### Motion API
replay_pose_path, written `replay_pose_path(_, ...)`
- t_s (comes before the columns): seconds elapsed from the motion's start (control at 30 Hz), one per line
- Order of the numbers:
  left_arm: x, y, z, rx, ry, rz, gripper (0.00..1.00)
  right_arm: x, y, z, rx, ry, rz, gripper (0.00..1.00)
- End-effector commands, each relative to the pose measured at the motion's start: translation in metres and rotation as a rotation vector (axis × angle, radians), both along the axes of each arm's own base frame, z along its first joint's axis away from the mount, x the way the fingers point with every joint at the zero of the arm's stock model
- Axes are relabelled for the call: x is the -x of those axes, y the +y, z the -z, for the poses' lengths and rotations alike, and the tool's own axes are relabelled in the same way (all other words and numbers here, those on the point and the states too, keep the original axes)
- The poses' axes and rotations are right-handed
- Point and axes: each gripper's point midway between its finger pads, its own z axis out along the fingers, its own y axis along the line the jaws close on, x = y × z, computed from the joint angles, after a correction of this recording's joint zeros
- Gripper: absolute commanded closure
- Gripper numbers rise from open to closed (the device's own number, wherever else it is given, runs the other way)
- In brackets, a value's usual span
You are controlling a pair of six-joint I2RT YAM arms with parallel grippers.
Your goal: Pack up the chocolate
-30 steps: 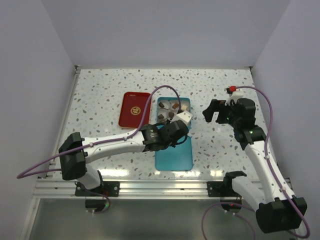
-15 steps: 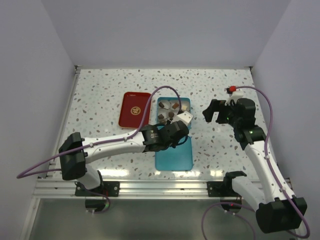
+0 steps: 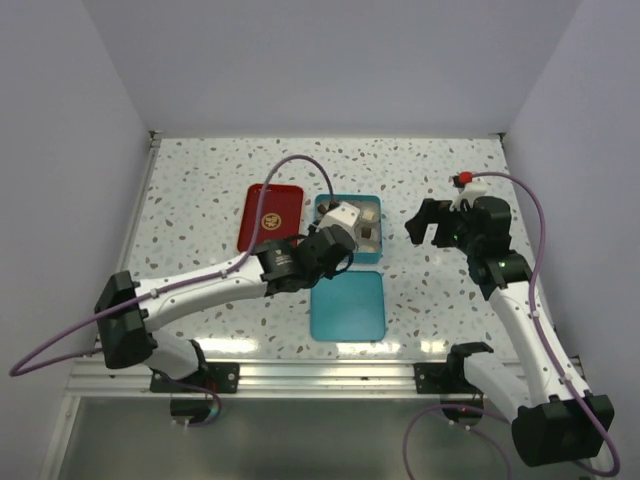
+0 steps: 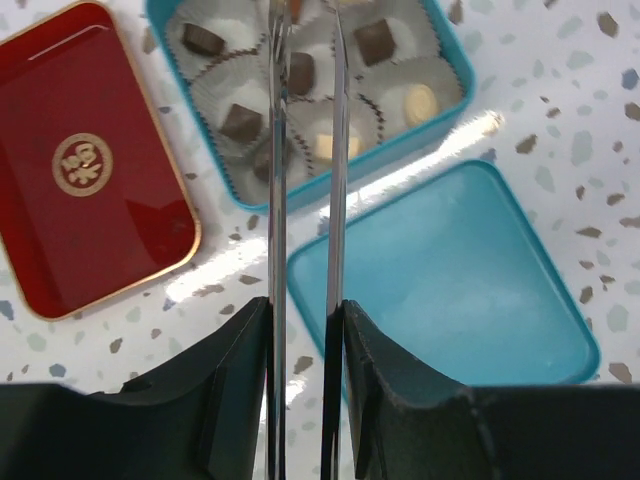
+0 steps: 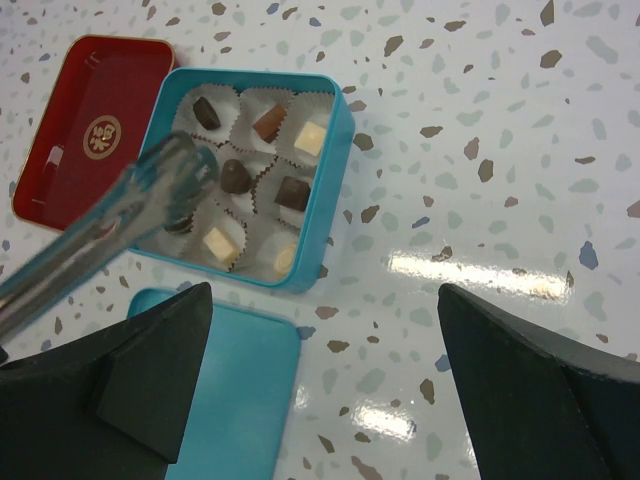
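The chocolate [image 5: 236, 176] lies in white paper cups inside the open teal tin [image 3: 374, 205], mostly dark pieces [image 4: 375, 40] and a few cream ones [image 4: 420, 102]. My left gripper [image 3: 338, 240] is shut on metal tongs [image 4: 337, 150], jaws pressed on both blades [image 4: 305, 310]. The tongs [image 5: 120, 215] reach over the tin's left side. I cannot tell if their tips hold a piece. My right gripper [image 3: 425, 225] is open and empty [image 5: 325, 300], above the table to the right of the tin [image 5: 335, 170].
The tin's teal lid [image 3: 347, 305] lies flat just in front of the tin [image 4: 455, 110]; it shows in both wrist views [image 4: 450, 280] [image 5: 235, 400]. A red tray with a gold emblem [image 3: 268, 218] lies left of the tin. Walls enclose the table on three sides.
My left arm has swung left and back, carrying the tongs from over the tin's near right part to its left side. The lid is now uncovered. The right arm has not moved.
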Motion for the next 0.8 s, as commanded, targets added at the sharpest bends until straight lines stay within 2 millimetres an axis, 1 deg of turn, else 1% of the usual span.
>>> replay_pose_path(0.0,-0.030,0.049,-0.037,0.089,-0.081,-0.158,0.61,-0.002,-0.001,-0.005,0.002,-0.021,0.004,0.01)
replay_pose_path(0.03,-0.033,0.062,-0.029,0.079,-0.077,-0.184,0.61,-0.002,-0.001,-0.005,0.003,-0.021,0.004,0.01)
replay_pose_path(0.07,-0.047,0.083,-0.030,0.086,-0.088,-0.244,0.61,-0.002,-0.001,-0.006,0.002,-0.024,0.004,0.01)
replay_pose_path(0.1,-0.054,0.093,-0.038,0.130,-0.109,-0.267,0.61,-0.003,-0.001,-0.005,0.002,-0.021,0.004,0.01)
replay_pose_path(0.13,-0.058,0.107,-0.028,0.122,-0.100,-0.297,0.61,-0.003,-0.001,-0.005,0.001,-0.021,0.003,0.01)
replay_pose_path(0.17,-0.070,0.130,-0.025,0.124,-0.103,-0.365,0.61,-0.003,-0.001,-0.006,0.000,-0.022,0.002,0.01)
replay_pose_path(0.2,-0.076,0.140,-0.029,0.152,-0.123,-0.394,0.61,-0.003,0.000,-0.004,0.000,-0.017,0.000,0.01)
replay_pose_path(0.23,-0.080,0.149,-0.027,0.159,-0.126,-0.422,0.61,-0.003,-0.001,-0.005,0.002,-0.019,0.001,0.01)
replay_pose_path(0.27,-0.089,0.168,-0.020,0.164,-0.123,-0.474,0.61,-0.003,0.000,-0.005,0.000,-0.019,0.000,0.01)
replay_pose_path(0.33,-0.096,0.185,-0.015,0.173,-0.123,-0.521,0.61,-0.003,0.000,-0.005,0.000,-0.020,0.000,0.01)
replay_pose_path(0.37,-0.102,0.199,-0.014,0.175,-0.128,-0.564,0.61,-0.002,0.000,-0.005,0.000,-0.020,0.000,0.01)
replay_pose_path(0.43,-0.107,0.215,-0.012,0.170,-0.142,-0.607,0.61,-0.002,0.000,-0.005,-0.001,-0.020,-0.001,0.01)
replay_pose_path(0.47,-0.111,0.230,-0.012,0.166,-0.150,-0.644,0.61,-0.002,0.000,-0.005,-0.001,-0.022,-0.001,0.01)
replay_pose_path(0.53,-0.115,0.241,-0.006,0.173,-0.142,-0.660,0.61,-0.003,0.000,-0.005,-0.002,-0.022,-0.003,0.01)
replay_pose_path(0.57,-0.118,0.253,-0.005,0.168,-0.148,-0.692,0.61,-0.003,0.001,-0.004,-0.002,-0.020,-0.004,0.01)
replay_pose_path(0.63,-0.118,0.268,0.002,0.161,-0.143,-0.731,0.61,-0.003,0.001,-0.003,-0.005,-0.018,-0.006,0.01)
replay_pose_path(0.67,-0.120,0.269,0.004,0.177,-0.147,-0.732,0.61,-0.003,0.001,-0.003,-0.005,-0.018,-0.006,0.01)
replay_pose_path(0.7,-0.118,0.273,0.013,0.172,-0.134,-0.738,0.61,-0.003,0.001,-0.003,-0.003,-0.020,-0.005,0.01)
replay_pose_path(0.77,-0.120,0.279,0.020,0.180,-0.126,-0.757,0.61,-0.003,0.002,-0.003,-0.006,-0.019,-0.010,0.01)
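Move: My left hand holds the steel tweezers, their tips over the packed chocolate box. The open table left of the red tray, where they first lay, is about 12 cm ahead of it, 30 cm left and 17 cm down. The red tray's middle is some 16 cm ahead and 13 cm left, the box's 14 cm ahead and 5 cm right, the blue lid's 5 cm back and 5 cm right. From my right hand that spot is roughly 4 cm ahead, 54 cm left and 21 cm down. I swing my left hand away from the box, about 28 cm left and some 11 cm forward, carrying the tweezers across the red tray to the bare table left of it. The hand first lifts a couple of centimetres, then sinks about 5 cm as it slows. Meanwhile it turns some 45 degrees counter-clockwise, and the fingers keep their hold on the tweezers. ##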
